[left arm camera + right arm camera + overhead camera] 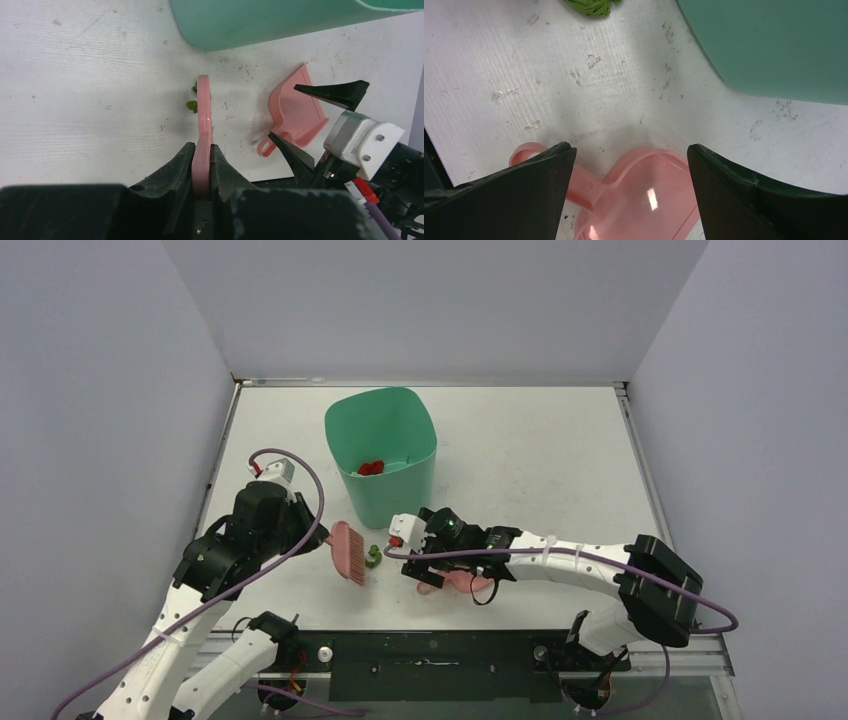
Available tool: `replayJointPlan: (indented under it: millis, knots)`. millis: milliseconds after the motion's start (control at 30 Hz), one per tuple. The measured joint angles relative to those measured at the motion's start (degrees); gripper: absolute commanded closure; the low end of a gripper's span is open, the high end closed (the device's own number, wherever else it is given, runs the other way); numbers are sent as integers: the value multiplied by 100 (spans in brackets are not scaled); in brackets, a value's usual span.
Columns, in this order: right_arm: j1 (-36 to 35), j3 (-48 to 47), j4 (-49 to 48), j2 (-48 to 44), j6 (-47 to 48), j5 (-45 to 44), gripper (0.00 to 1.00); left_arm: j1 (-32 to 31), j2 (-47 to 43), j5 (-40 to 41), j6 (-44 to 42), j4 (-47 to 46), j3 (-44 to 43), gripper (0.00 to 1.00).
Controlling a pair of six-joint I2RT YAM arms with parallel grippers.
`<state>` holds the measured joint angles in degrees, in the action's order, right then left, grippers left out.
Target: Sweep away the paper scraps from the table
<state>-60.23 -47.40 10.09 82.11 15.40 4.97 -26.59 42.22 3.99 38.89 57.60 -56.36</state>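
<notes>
My left gripper (318,537) (202,148) is shut on the handle of the pink brush (349,552) (203,115), which stands on the white table (540,460). Olive-green paper scraps (374,556) (192,98) (591,6) lie right against the brush head, on its far side in the left wrist view. My right gripper (420,565) (312,122) (630,150) is open, hovering over the pink dustpan (461,583) (295,112) (649,195), which lies flat on the table below the spread jaws. Red scraps (371,468) sit inside the green bin.
A tall teal-green bin (381,455) (280,20) (774,45) stands just beyond the brush and dustpan. Grey walls enclose the table on three sides. The table's near metal edge runs right in front of the dustpan.
</notes>
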Motion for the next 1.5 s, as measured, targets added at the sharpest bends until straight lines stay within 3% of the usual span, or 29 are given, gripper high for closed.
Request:
replayJointPlan:
  millis: [400, 600, 833, 1033, 1300, 1500]
  knots:
    - [-35, 4, 953, 232, 501, -291, 12, 0, -35, 179, -170, 28, -46, 100]
    - [46, 278, 1565, -275, 962, -796, 12, 0, -61, 184, -321, -85, 162, 100]
    - [1071, 586, 1954, -793, 1309, -903, 12, 0, 177, 240, -577, -144, 243, 100]
    - [1384, 592, 2282, -1342, 1552, -555, 12, -2, 356, 205, -758, -221, 247, 100]
    - [1657, 715, 2761, -1565, 1596, -133, 30, -15, 461, 175, -911, -363, 251, 100]
    - [2581, 811, 2970, -1561, 1751, 177, 41, -79, 962, 240, -1290, -363, 76, 100]
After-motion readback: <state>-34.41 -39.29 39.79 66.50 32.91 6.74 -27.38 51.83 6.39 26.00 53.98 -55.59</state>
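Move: The dustpan's middle is roughly 8 cm to the right of the open right hand, 5 cm back and 6 cm below, its handle pointing left; the green scrap is some 9 cm left of this hand, level fore and aft, and the bin about 12 cm ahead and 5 cm left. From the left hand, which holds the brush, the scrap is about 7 cm right, 1 cm ahead and 19 cm below. The right hand sinks about 3 cm and sweeps some 20 cm to the right, away from the green scrap and across the dustpan, with a short jog forward and back on the way while the fingers tip steeper towards the table, then begins to close them partway with the dustpan's handle between them, not yet gripped. The left hand keeps its hold on the brush beside the scrap, first almost still, then sinking about 3 cm and easing forward as the hand's left side rolls up. ##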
